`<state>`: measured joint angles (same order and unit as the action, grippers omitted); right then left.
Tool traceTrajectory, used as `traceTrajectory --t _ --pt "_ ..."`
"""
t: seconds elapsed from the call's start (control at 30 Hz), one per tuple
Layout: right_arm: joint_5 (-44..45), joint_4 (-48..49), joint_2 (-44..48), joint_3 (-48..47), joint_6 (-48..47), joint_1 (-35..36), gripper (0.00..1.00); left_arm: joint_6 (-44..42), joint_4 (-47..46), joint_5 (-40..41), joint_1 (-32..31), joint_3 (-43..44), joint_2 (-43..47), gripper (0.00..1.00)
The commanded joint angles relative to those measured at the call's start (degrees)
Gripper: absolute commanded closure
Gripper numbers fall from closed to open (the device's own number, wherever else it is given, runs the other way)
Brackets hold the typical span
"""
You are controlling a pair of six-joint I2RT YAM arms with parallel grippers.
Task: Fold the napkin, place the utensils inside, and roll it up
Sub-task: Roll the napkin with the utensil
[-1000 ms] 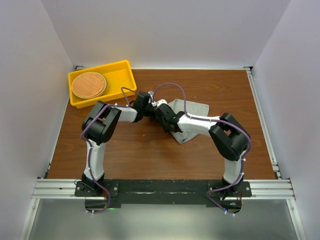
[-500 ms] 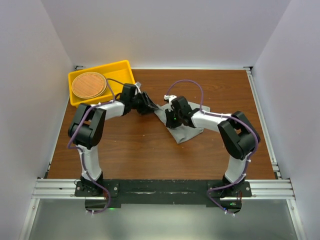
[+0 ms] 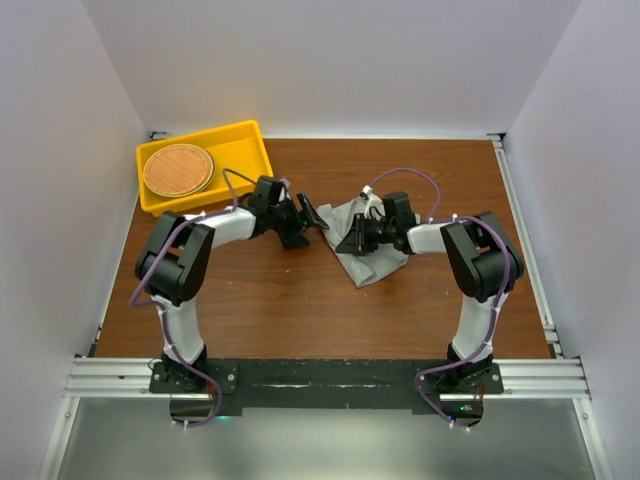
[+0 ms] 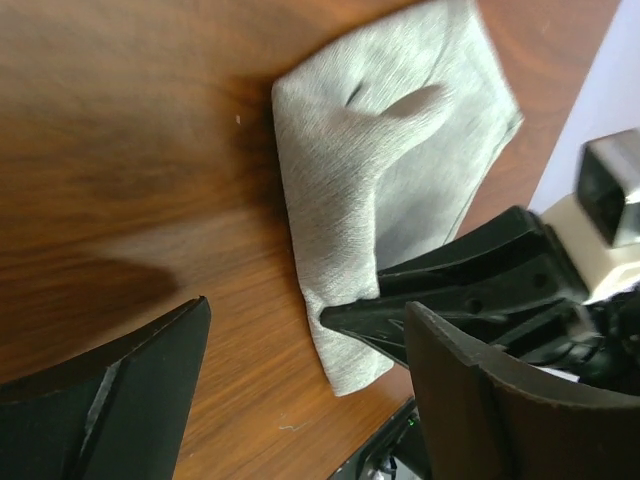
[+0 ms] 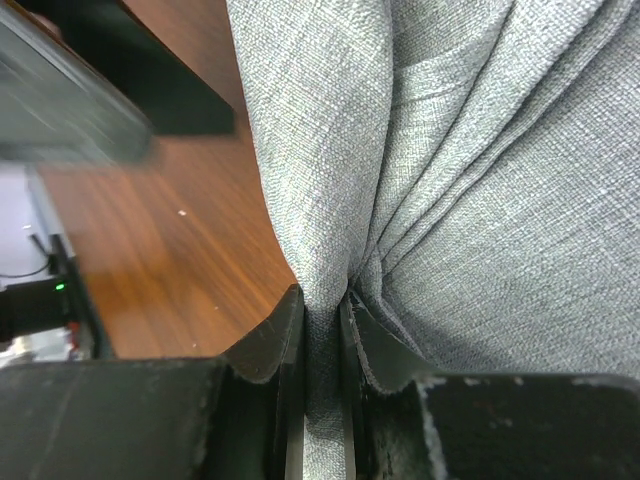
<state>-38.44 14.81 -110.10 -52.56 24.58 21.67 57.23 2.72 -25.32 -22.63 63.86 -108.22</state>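
Observation:
The grey napkin (image 3: 372, 252) lies crumpled on the wooden table, right of centre. My right gripper (image 3: 352, 241) is shut on a raised fold along its left edge. In the right wrist view both fingers (image 5: 268, 345) squeeze a ridge of the cloth (image 5: 450, 150). My left gripper (image 3: 311, 217) stands open just left of the napkin, with nothing between its fingers. In the left wrist view its fingers (image 4: 120, 390) frame bare wood, and the napkin (image 4: 370, 160) lies beyond with the right gripper's fingers (image 4: 450, 290) pinching it. The utensils are out of view.
A yellow tray (image 3: 240, 148) sits at the back left corner and holds a round brown woven disc (image 3: 178, 170). White walls close in the table on three sides. The arm bases stand on a black rail (image 3: 320, 378) at the near edge.
My left gripper has opened, let go of the napkin and drawn back to the left. My right gripper has closed on a napkin fold and shifted right.

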Motion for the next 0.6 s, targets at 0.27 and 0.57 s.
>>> traceTrajectory --t 0.27,0.57 --pt "-2.00 -10.85 -4.68 -0.18 -3.48 -0.93 1.00 5.17 7.89 11.67 -5.93 9.87 -7.70 0.35" --pt "0.29 -16.98 -4.42 -3.25 -8.57 -0.84 1.00 3.50 21.18 24.25 -7.34 19.89 -13.58 0.65"
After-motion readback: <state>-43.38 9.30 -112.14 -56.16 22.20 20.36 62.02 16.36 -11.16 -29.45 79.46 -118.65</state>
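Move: The far stretch of the rolled napkin edge lies about 4 cm to the right of my open left hand, 2 cm ahead and roughly 4 cm below. From that hand, my right fingertips are some 6 cm right and 3 cm back, the roll's near end about 11 cm right and 11 cm back, and the flat napkin some 15 cm right, level with it. My right hand already grips the roll mid-length; the far stretch is about 6 cm ahead of it and 2 cm left. I keep my right fingers pinched on the middle of the roll and hold them in place while I bring my left hand back to its far stretch: about 4 cm right and a little down, then forward and further down, with the wrist rolling some 15 degrees. As it arrives, my wide-open left fingers close to under half open, one on each side of the rolled cloth, and begin to pinch it. ##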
